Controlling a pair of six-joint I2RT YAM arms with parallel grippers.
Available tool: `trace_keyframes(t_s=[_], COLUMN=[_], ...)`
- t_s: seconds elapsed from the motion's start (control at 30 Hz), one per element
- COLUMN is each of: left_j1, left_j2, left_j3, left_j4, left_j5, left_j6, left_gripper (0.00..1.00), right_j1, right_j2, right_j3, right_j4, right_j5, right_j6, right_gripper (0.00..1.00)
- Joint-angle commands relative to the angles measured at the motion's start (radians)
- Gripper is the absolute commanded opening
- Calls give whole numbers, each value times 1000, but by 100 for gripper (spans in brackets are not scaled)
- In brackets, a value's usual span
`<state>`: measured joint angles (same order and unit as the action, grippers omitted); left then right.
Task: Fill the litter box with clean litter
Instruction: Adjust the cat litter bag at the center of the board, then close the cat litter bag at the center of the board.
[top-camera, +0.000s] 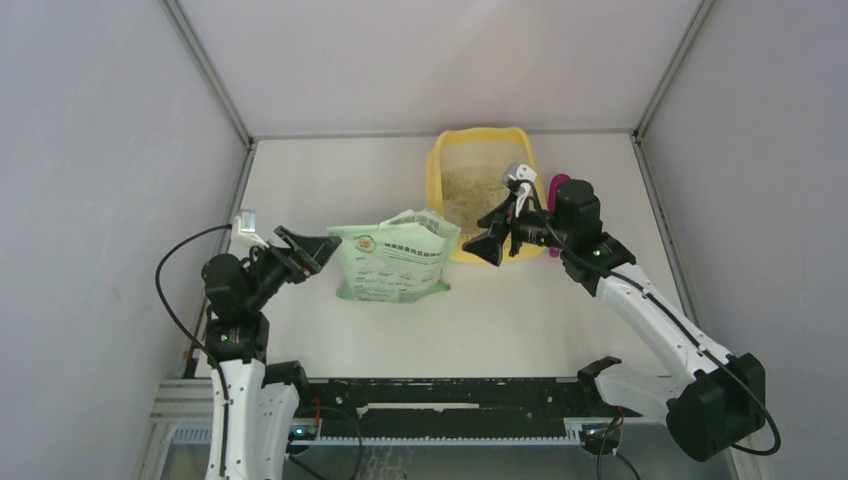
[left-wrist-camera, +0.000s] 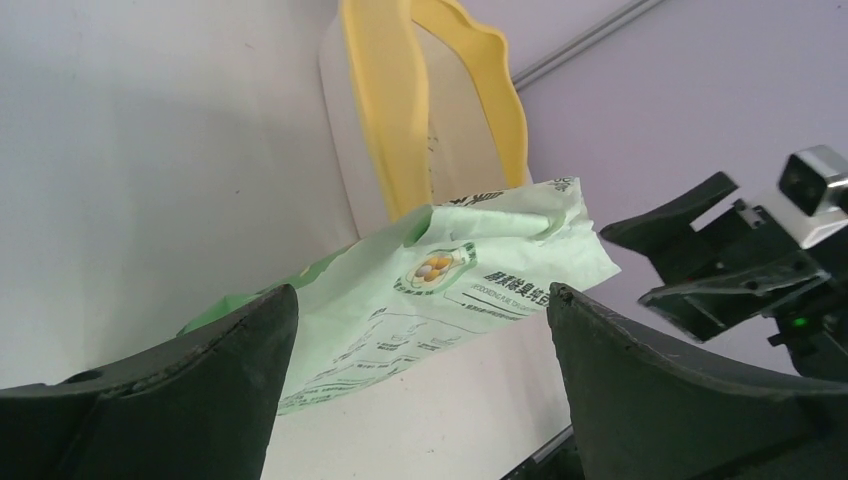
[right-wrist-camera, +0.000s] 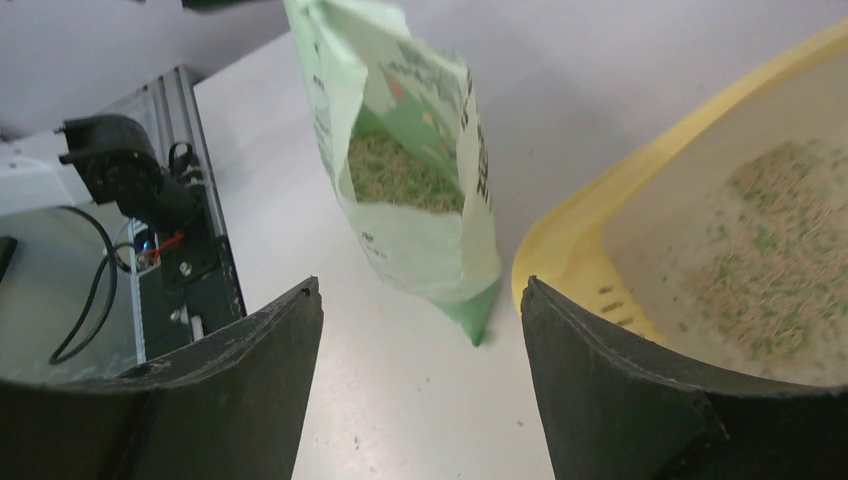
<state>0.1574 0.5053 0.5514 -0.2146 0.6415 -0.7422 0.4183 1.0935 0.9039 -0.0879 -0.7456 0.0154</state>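
Observation:
The yellow litter box (top-camera: 436, 180) stands at the back of the table with a thin speckled layer of clean litter (top-camera: 468, 190) on its floor. In the right wrist view its slotted rim (right-wrist-camera: 575, 250) and the granules (right-wrist-camera: 780, 280) show at the right. A light green bag (top-camera: 395, 258) rests on the table just left of the box, its open top showing more granules (right-wrist-camera: 400, 175). My left gripper (top-camera: 325, 255) is open at the bag's left end, nothing between its fingers (left-wrist-camera: 422, 290). My right gripper (top-camera: 485, 235) is open beside the bag's top, over the box's near corner (right-wrist-camera: 420, 285).
A magenta scoop (top-camera: 557, 185) peeks out behind the right arm at the box's right side. Grey walls enclose the table on three sides. A black rail (top-camera: 450, 400) runs along the near edge between the arm bases.

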Motion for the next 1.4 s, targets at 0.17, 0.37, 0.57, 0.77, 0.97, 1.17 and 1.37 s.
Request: trace_keyframes(t_s=[0.17,0.37,0.57,0.77,0.97,1.17,1.37], left_j1=[-2,-1,-3,-4,-6,-6,-6], left_j2=[24,14,5,-20,-22,-31,-53], left_j3=[15,-49,-47,-69,-99,-107,-113], left_j4=[80,207,210,275,328,336,339], left_j5=[56,47,10,-2,-11,-27,-53], left_j6=[59,32,18,-20,-59,-57,-55], left_gripper=[99,99,99,99,99,99,99], right_j1=[-8,-14,8,51,51,45,34], right_j2=[41,125,219,288,351,402,372], right_j3=[-26,-23,-25,-25,-25,-25,-91], right_j4=[60,61,158,295,418,486,597], right_j5=[-70,-48,-64,-98,-215,-284,-300], right_j6=[-117,-146,-113,-98,-67,-31,25], right_gripper=[79,79,77,70,70,46,31])
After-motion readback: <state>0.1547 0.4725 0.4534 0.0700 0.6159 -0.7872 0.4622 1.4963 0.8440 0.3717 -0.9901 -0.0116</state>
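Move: The top corner of the cat litter bag that faces my right hand is about 6 cm to its left, 2 cm farther out and 8 cm lower; the bag's middle lies some 16 cm left, 3 cm ahead and 16 cm below. The litter box's middle is about 18 cm ahead, 4 cm to the right and 22 cm below, with the scoop 15 cm to the right of it. From my left hand that corner is some 22 cm right, 4 cm ahead and 6 cm below. I lower my open right hand about 8 cm, easing slightly forward, then slide it some 5 cm left at that height to the bag's near top corner, swinging it about 15 degrees counter-clockwise. There I narrow the fingers to roughly half their gap, bringing the pads around the corner of the open mouth. My left hand, wide open by the bag's other side, rises 2 cm and tilts its fingertips up. ##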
